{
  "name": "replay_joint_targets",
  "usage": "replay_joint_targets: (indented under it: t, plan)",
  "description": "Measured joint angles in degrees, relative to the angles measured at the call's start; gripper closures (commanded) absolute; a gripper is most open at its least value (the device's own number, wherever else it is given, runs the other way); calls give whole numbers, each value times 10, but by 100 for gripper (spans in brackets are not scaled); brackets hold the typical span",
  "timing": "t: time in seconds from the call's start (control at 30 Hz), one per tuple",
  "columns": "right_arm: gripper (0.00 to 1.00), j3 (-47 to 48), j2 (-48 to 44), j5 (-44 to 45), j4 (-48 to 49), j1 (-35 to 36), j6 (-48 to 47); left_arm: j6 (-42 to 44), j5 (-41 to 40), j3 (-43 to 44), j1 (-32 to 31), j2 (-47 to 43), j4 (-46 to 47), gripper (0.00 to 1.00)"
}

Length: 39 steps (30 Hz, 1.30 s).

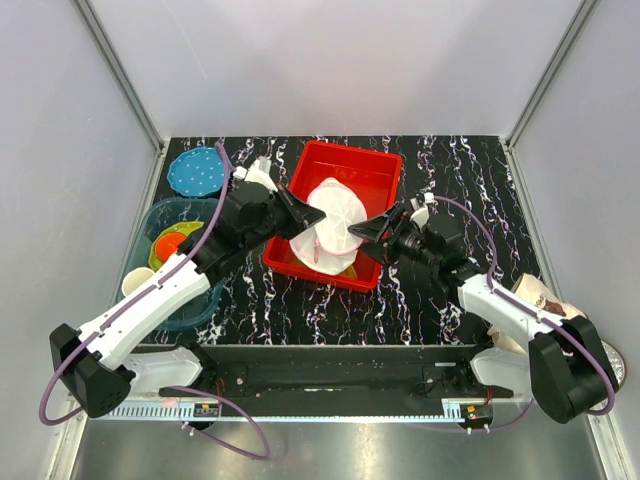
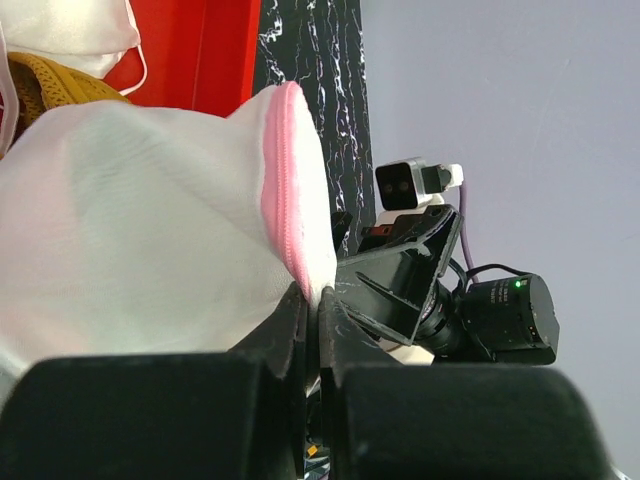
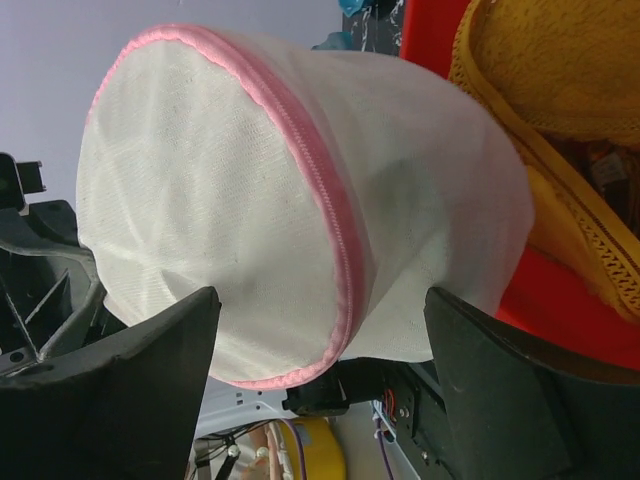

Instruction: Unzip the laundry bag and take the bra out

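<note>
The laundry bag (image 1: 335,215), a round white mesh pouch with pink zipper edging, hangs lifted over the red bin (image 1: 380,170). My left gripper (image 1: 316,216) is shut on its pink-edged rim; in the left wrist view the laundry bag (image 2: 150,220) bulges left of the pinching left gripper (image 2: 315,300). My right gripper (image 1: 358,237) stands open at the bag's right side. In the right wrist view the end of the laundry bag (image 3: 250,190) and its zipper seam (image 3: 330,210) sit between the spread right gripper (image 3: 320,340), unpinched. The bra is hidden.
A mustard-yellow cloth (image 3: 560,80) lies in the bin under the bag, with a smaller white pink-edged piece (image 2: 70,30) beside it. At the left stand a teal tub (image 1: 160,215) of toys and a blue dotted lid (image 1: 195,172). More items (image 1: 540,295) sit at the right.
</note>
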Motion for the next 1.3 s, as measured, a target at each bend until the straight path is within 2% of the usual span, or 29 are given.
replay_joint_targets:
  t: [0.07, 0.17, 0.2, 0.23, 0.27, 0.3, 0.4, 0.5, 0.53, 0.6, 0.63, 0.73, 0.93, 1.07, 1.3]
  plan:
    - [13, 0, 0, 0, 9, 7, 0, 0, -3, 0, 0, -5, 0, 100]
    - [28, 0, 0, 0, 21, 10, 2, 1, -5, 0, 0, -12, 0, 100]
    - [46, 0, 0, 0, 26, 10, 2, 0, -5, 0, 0, -12, 0, 100]
    - [57, 1, 0, 0, 32, 10, 3, 0, -5, 0, 0, -13, 0, 100]
    - [73, 3, 1, 0, 37, 10, 1, 0, -5, 0, 0, -13, 0, 100]
    - [98, 7, 2, 0, 39, 10, 5, 0, -5, -1, 0, -13, 0, 100]
    - [100, 28, 6, 5, 28, 10, 0, -2, -11, -7, 0, -18, 3, 100]
    - [100, 51, -1, 15, -11, 10, -20, 2, -25, -12, 0, -31, 1, 60]
    - [100, 55, -8, 17, -21, 10, -28, 5, -28, -12, 0, -36, -2, 25]
    - [100, 59, -25, 15, -32, 5, -40, 22, -35, -13, 0, -49, -10, 4]
    - [100, 59, -34, 8, -34, -1, -45, 25, -38, -13, 3, -56, -16, 1]
    - [100, 66, -44, -39, -35, -26, -55, 45, -30, -13, 21, -69, -32, 1]
    - [100, 94, -42, -171, -29, -71, -76, 76, 62, -13, 103, -59, -28, 1]
    - [100, 97, -44, -218, -21, -74, -84, 88, 130, -21, 109, -40, -19, 1]
    - [100, 97, -62, -241, -16, -78, -84, 78, 217, -82, 109, -28, 22, 1]
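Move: The laundry bag hangs from the left hand's shut fingers, its middle about 6 cm below and 2 cm to the right, level fore and aft. From the right hand, open at the zipped rim, the bag's middle is level fore and aft, 5 cm left and 2 cm higher. In the tray below, the mustard bra lies some 3 cm ahead, 5 cm left and 16 cm below the right hand, the white bra about 9 cm beyond it. The right fingers shut on the bag's pink zipped rim, then the left fingers open wide and let go of the zip. The right hand, keeping its pinch, climbs about 10 cm in all, then draws back and tilts its fingertips up some 20 degrees while turning counter-clockwise. The left hand backs off leftward about 5 cm, then sinks and returns partway towards the bag, open, turning slightly clockwise. ##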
